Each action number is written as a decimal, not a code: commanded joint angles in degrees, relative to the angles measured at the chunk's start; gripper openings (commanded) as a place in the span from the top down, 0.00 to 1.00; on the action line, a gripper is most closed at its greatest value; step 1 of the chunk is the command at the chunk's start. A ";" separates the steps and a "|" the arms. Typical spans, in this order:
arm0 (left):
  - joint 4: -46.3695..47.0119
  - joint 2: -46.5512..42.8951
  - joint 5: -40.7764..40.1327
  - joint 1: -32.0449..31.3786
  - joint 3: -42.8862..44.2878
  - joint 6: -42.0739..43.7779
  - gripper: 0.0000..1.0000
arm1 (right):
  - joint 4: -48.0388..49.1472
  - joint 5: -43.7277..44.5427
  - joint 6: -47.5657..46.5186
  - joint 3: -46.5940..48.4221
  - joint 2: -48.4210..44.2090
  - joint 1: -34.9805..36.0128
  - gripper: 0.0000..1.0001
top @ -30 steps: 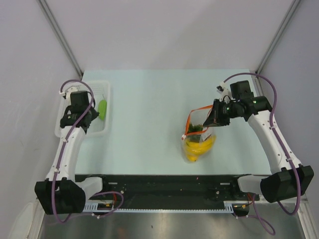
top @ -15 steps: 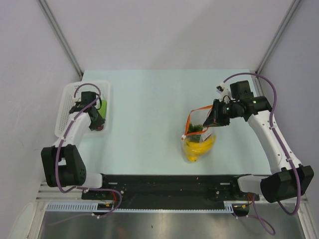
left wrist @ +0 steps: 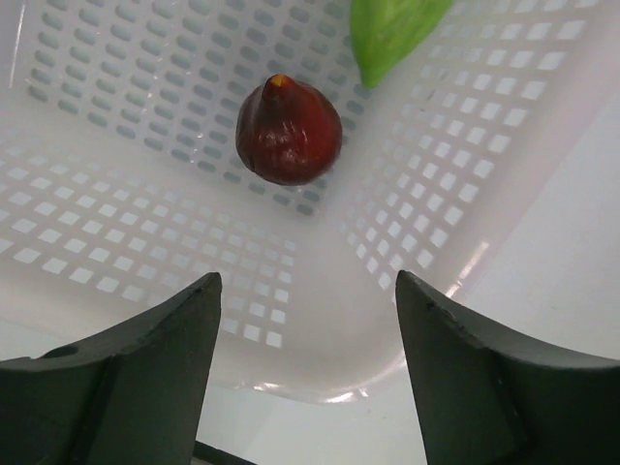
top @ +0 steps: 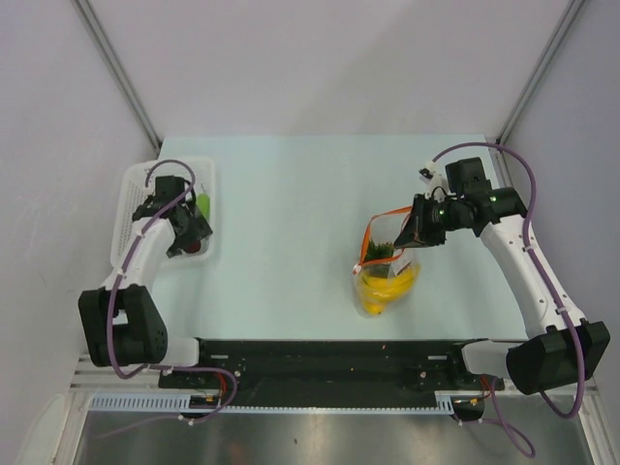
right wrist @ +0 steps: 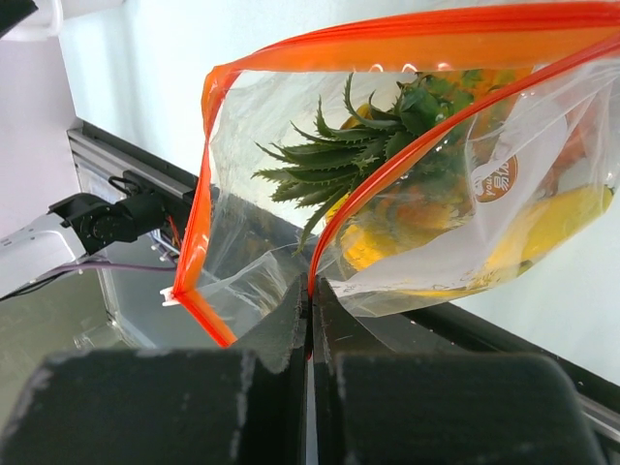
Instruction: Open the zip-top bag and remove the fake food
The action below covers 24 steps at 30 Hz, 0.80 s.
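Observation:
The clear zip-top bag point(top: 386, 263) hangs mouth-up over the table, its orange-red strip spread open. My right gripper point(top: 415, 232) is shut on one side of that strip point(right wrist: 334, 232), its jaws point(right wrist: 310, 291) pressed together. Inside the bag I see fake food: a pineapple with a green crown point(right wrist: 358, 145) and yellow bananas point(top: 383, 288). My left gripper point(top: 187, 237) hovers over the near end of the white basket point(top: 131, 208), open point(left wrist: 308, 291) and holding nothing. A dark red fruit point(left wrist: 288, 131) and a green piece point(left wrist: 387, 34) lie on the basket floor.
The white perforated basket point(left wrist: 145, 242) sits at the table's left edge, its walls close around my left fingers. A black rail point(top: 329, 363) runs along the near edge of the table. Grey walls enclose the table on three sides.
My left arm dropped lower over the basket's near end and its jaws have opened; the red fruit now lies loose on the basket floor. The right arm and the bag have not moved.

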 commanded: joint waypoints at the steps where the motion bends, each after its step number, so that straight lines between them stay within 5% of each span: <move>1: 1.14 -6.78 7.12 -1.19 3.45 -1.24 0.27 | 0.56 -0.66 -0.43 0.23 -1.10 0.60 1.00; 7: 10.72 -12.16 16.00 -13.22 6.16 -6.43 0.35 | 0.65 -0.84 -0.34 0.58 -0.75 1.13 1.00; 14: 25.04 -5.22 26.56 -35.77 16.26 -8.02 0.41 | 0.65 -0.57 -0.08 0.85 -1.01 1.40 1.00; 19: 24.97 4.60 26.56 -50.20 27.67 0.66 0.60 | 0.39 -0.31 0.45 1.64 -1.53 1.48 1.00; 24: 15.93 13.67 25.06 -56.47 38.85 7.87 0.71 | -0.14 -0.05 0.63 2.17 -2.50 1.40 1.00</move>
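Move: The fake pineapple in the bag lies about 47 cm to the left hand's right, 5 cm back and a few centimetres lower; the bananas lie some 49 cm right and 12 cm back. The released dark red fruit sits about 7 cm beneath the hand in the basket, with the green vegetable some 9 cm ahead of the hand. From the right hand the pineapple is roughly 15 cm below, 5 cm left and 3 cm ahead. Lift the empty left gripper out of the basket and sweep it fast to the right, about 44 cm across and 22 cm up, towards the space above the bag's mouth. Swing the fingers from pointing down to pointing mostly right and slightly down, narrowing them to under half their gap. Keep the right gripper pinching the bag's rim in place. ##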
